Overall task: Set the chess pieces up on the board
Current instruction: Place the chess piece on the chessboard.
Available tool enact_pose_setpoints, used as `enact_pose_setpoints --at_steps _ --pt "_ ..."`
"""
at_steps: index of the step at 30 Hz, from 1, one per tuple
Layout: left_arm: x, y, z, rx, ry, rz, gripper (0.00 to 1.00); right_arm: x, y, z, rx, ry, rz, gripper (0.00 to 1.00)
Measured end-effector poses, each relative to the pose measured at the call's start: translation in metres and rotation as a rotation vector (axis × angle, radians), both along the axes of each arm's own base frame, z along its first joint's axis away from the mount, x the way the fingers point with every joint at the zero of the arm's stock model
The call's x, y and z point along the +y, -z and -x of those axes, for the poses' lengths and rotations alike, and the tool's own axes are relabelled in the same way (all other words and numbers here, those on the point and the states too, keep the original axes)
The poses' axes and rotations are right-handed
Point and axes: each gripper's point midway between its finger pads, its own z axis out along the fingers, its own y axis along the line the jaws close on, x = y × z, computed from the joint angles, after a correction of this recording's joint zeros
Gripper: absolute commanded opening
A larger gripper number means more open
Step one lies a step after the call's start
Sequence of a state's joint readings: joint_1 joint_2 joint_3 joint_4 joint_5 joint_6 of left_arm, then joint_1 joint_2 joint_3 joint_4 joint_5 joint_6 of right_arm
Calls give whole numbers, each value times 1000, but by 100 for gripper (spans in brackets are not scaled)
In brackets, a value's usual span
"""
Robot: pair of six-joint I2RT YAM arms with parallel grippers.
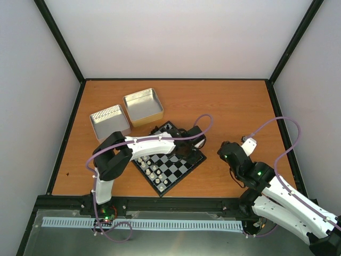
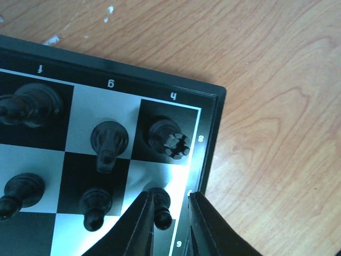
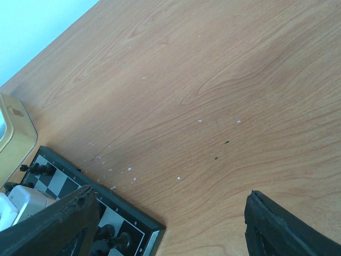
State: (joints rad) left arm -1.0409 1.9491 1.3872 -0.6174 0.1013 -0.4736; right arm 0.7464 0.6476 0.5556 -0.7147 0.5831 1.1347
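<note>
The board [image 1: 181, 170] lies tilted at the table's middle, with cream chess pieces [image 1: 152, 169] along its near-left side and black ones [image 1: 162, 129] at the far side. My left gripper [image 2: 169, 195] hangs low over the board's h corner [image 2: 210, 128]. A black pawn [image 2: 160, 206] stands between its jaws, against the left finger, and a gap shows beside the right finger. A black rook [image 2: 169, 138], knight [image 2: 108, 144], bishop [image 2: 29, 104] and two pawns [image 2: 95, 205] stand close by. My right gripper [image 3: 170, 213] is wide open over bare wood to the right of the board [image 3: 144, 226].
Two silver metal tins stand at the back left: one with a dotted inside [image 1: 109, 120] and one with a gold-toned wall [image 1: 143, 104], also at the left edge of the right wrist view [image 3: 16, 133]. Black frame rails border the table.
</note>
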Motion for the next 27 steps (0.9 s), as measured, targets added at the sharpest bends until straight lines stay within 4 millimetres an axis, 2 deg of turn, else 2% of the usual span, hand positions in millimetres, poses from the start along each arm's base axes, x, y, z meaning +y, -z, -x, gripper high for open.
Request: enact_pose_setpoints --at_steps 4,7,10,14,16,17,21,25,27 --pt "-3 -9 2 8 9 25 25 0 0 0 0 -2 -2 75" --pt "-4 -26 2 -10 12 54 29 1 -1 -1 -2 -4 -6 75" --pt "-2 -56 -1 -56 9 102 35 3 -1 -1 -3 -8 -13 75" --pt "14 -98 -23 -146 -47 166 41 4 -1 -1 -4 -15 -15 75" --pt "35 -108 -43 -182 -113 177 47 6 -1 -2 -4 -19 -15 75" --pt "54 -109 -58 -200 -167 167 48 6 -1 -2 -5 -20 -14 75" --pt "133 -87 -104 -236 -389 66 49 8 0 -4 1 -29 -8 75" --pt "191 -58 -118 -230 -543 -31 49 12 2 -5 10 -42 -9 75" --pt "207 -49 -120 -227 -590 -57 49 14 3 -6 10 -47 -11 75"
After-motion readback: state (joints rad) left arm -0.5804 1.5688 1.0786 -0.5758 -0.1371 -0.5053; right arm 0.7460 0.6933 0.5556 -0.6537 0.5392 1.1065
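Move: The next black piece on the board, near square a4, lies some 19 cm to the left hand's left and 10 cm ahead, about 2 cm lower. The just-placed pawn on h7 stands right beneath this hand; a loose black piece by the tins is some 25 cm left and 18 cm ahead, and the gold tin about 24 cm left and 31 cm ahead. From the right hand, the a4 piece lies some 36 cm left, 9 cm ahead, 12 cm below. Straight up first, the left hand lifts off the pawn on h7 by about 10 cm, then swings fast to the left and forward (roughly 20 cm and 12 cm) across the board towards the black piece near a4, sinking partway again. The wrist turns some 35 degrees counter-clockwise and tips the fingers a little forward while they spread from slightly parted to about half open. ##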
